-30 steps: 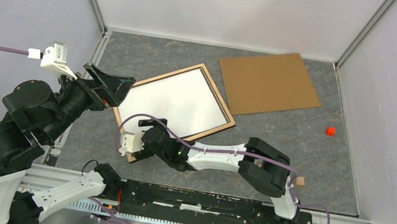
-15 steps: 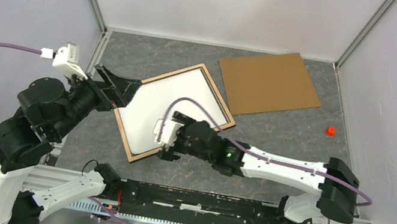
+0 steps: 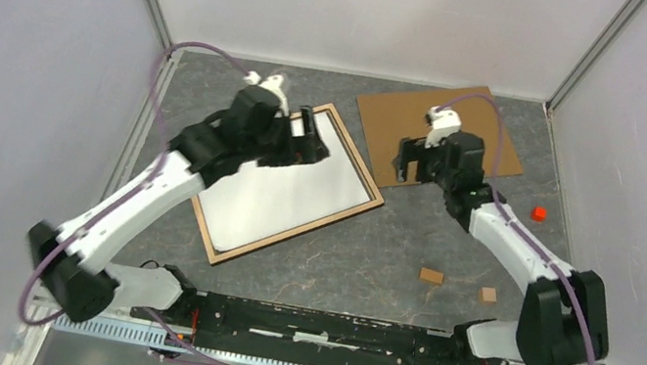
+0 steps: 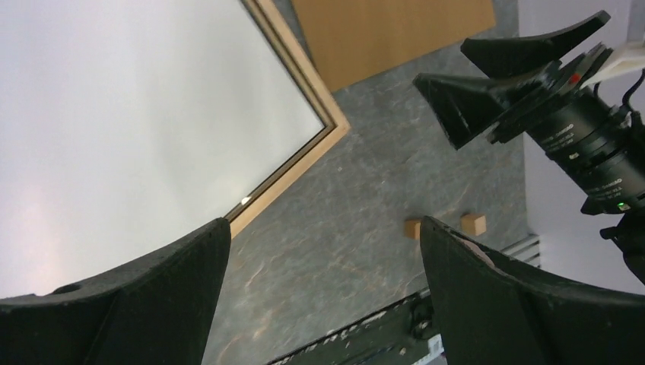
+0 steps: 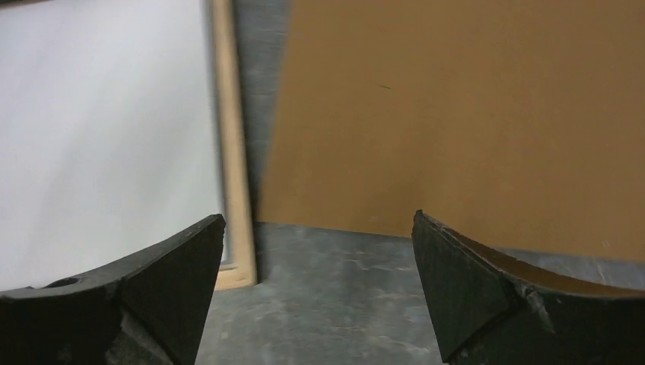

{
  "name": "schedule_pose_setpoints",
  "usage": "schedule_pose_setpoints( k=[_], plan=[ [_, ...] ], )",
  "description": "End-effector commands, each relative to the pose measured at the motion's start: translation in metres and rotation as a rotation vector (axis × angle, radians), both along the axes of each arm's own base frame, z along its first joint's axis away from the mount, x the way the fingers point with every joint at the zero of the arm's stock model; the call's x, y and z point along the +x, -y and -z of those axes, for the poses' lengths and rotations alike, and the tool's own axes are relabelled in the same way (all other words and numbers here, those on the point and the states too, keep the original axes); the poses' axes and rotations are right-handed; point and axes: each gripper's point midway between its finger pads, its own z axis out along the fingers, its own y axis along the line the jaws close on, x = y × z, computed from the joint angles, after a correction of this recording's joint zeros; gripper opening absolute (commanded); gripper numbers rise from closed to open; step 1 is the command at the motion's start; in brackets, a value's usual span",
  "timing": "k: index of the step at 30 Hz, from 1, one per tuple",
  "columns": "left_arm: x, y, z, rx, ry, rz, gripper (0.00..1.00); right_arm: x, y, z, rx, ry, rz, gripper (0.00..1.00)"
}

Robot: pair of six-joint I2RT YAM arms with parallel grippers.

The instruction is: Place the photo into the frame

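The frame (image 3: 298, 230) lies flat and skewed left of the table's middle, its light wood rim up, and shows again in the wrist views (image 4: 303, 72) (image 5: 232, 137). A plain white sheet (image 3: 284, 186) fills it. The photo's printed side is out of view, and I cannot tell whether the white sheet is its back. My left gripper (image 3: 312, 136) (image 4: 323, 222) hangs open above the frame's far corner, holding nothing. My right gripper (image 3: 412, 166) (image 5: 318, 217) stands open over the left part of the brown backing board (image 3: 442, 133), also empty.
The backing board (image 5: 456, 114) (image 4: 388, 30) lies flat at the back right. A red cube (image 3: 539, 214) sits near the right wall. Two small wooden blocks (image 3: 431, 276) (image 3: 487, 294) rest on the grey mat near the front right. White walls enclose three sides.
Both arms swung to the right: the left from the frame's left edge to its far corner, the right from the frame's near corner to the backing board. The frame stayed put.
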Motion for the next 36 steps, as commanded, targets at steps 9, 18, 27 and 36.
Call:
schedule_pose_setpoints(
  k=[9, 18, 27, 36],
  plan=[
    [0.162, 0.173, 0.089, -0.195, -0.173, 0.113, 1.00, 0.160, 0.191, 0.048, 0.229, -0.244, 0.417, 0.98],
    [0.229, 0.181, 0.142, -0.037, -0.087, -0.129, 1.00, 0.219, 0.268, 0.071, 0.169, -0.273, 0.526, 0.98],
    [0.241, 0.182, 0.194, -0.019, -0.157, -0.273, 1.00, 0.230, 0.300, 0.089, 0.155, -0.252, 0.579, 0.98],
    [0.239, 0.181, 0.218, -0.022, -0.199, -0.329, 1.00, 0.228, 0.313, 0.116, 0.074, -0.297, 0.607, 0.98]
  ],
)
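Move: The middle of the brown board lies about 28 cm ahead of the left hand and 30 cm to its right, some 28 cm below. The right hand has it about 18 cm ahead, 11 cm to its right and 16 cm below. The frame's middle lies roughly 8 cm ahead of the left hand and 6 cm left. The red cube is level with the right hand, some 33 cm to its right. Left hand drops and reaches forward over the board's left part; right sweeps 30 cm rightward to its right edge. ##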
